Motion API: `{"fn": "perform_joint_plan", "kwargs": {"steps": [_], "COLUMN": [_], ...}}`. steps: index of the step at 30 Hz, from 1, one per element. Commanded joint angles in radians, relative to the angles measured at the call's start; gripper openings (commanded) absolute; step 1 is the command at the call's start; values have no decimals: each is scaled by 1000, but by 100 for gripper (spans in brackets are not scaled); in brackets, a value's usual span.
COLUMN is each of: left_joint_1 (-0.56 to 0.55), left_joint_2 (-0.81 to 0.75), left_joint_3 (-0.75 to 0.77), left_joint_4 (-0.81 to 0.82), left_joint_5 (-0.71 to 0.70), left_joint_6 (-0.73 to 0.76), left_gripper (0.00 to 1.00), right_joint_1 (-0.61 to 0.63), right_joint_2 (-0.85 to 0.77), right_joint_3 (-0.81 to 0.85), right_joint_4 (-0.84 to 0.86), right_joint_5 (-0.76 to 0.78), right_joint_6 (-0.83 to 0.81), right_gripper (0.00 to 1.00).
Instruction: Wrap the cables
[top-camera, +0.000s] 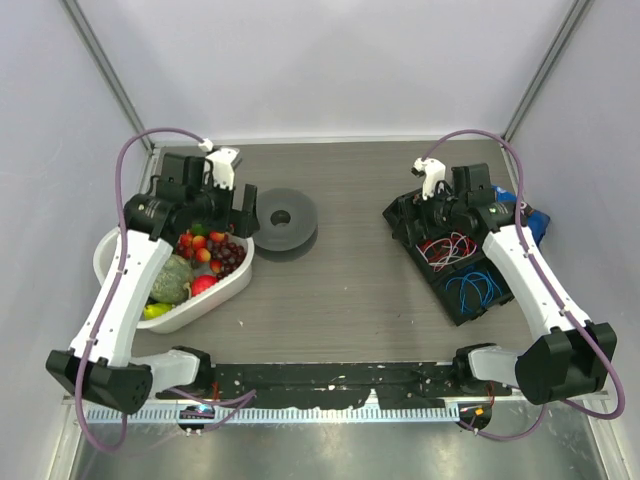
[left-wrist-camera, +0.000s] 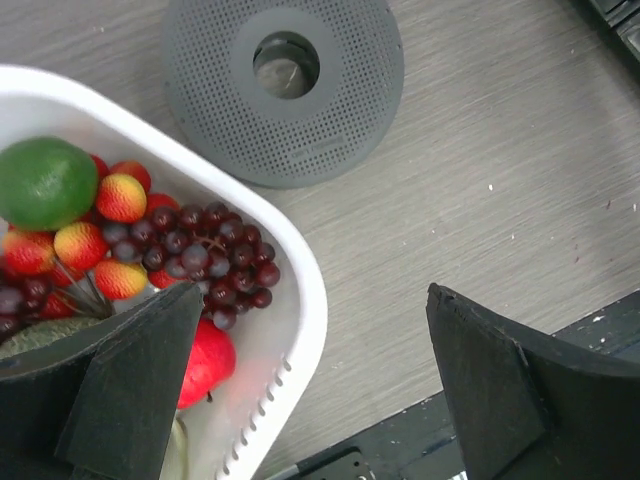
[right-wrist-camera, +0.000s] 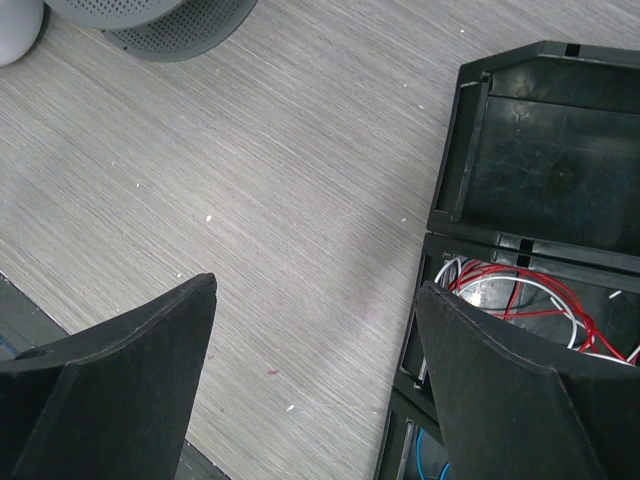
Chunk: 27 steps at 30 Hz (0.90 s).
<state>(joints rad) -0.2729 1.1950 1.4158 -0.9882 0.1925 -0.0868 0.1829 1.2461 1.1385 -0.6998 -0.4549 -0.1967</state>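
The blue cables (top-camera: 470, 290) lie coiled in the near compartment of a black compartment box (top-camera: 412, 212) at the right. A small bit of them shows at the bottom of the right wrist view (right-wrist-camera: 428, 458). Red and white wires (top-camera: 447, 246) fill the middle compartment (right-wrist-camera: 520, 300). My right gripper (top-camera: 432, 216) is open and empty, above the box's left edge (right-wrist-camera: 315, 385). My left gripper (top-camera: 240, 208) is open and empty, above the right rim of the fruit basket (left-wrist-camera: 320, 400). A grey perforated spool (top-camera: 285, 218) lies flat at the centre back (left-wrist-camera: 285, 85).
A white basket (top-camera: 108, 262) of toy fruit, with grapes (left-wrist-camera: 215, 255) and a lime (left-wrist-camera: 45, 182), stands at the left. A blue object (top-camera: 532, 218) sits behind the right arm. A black rail (top-camera: 330, 380) runs along the table's near edge.
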Motion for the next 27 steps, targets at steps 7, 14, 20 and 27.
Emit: {"fn": "perform_joint_plan", "kwargs": {"steps": [7,14,20,27], "left_joint_1": [-20,-107,-152,-189], "left_joint_2": [300,593,728,799], "left_joint_3": [454,701,690,555], "left_joint_4": [-128,-194,-158,-67], "left_joint_5": [78,-74,-133,-251], "left_joint_6": [289,377,360,416], "left_gripper": [100,98,61,23], "right_joint_1": [-13,-83,-218,-221], "right_joint_2": [4,9,15,-2], "right_joint_3": [47,50,37,12], "right_joint_4": [52,69,100,97], "right_joint_5": [-10,-60,-154,-137], "right_joint_6": [36,80,141,125], "right_gripper": [86,86,86,86]}}
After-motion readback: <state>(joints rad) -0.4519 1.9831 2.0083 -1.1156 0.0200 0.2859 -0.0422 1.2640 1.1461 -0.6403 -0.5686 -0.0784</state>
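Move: The spool stands some 15 cm ahead of the left hand, 8 cm to its right and 17 cm below. Nearest on the left hand's side, the red grapes lie about 6 cm ahead and 4 cm left, and the fruit bin's middle about 3 cm ahead and 14 cm left. From the right hand the red-and-white cables are roughly 3 cm ahead and 12 cm right, 14 below; the spool is some 6 cm ahead and 23 left. To the spool: the left hand arcs about 13 cm forward and 7 to the right, first rising some 5 cm clear of the fruit bin, then dropping about 14 cm towards the spool's hub. Its fingers close from wide to roughly a third open while the wrist turns clockwise and points more steeply down. The right hand, still open, drifts about 5 cm right and 3 forward towards the cables. ##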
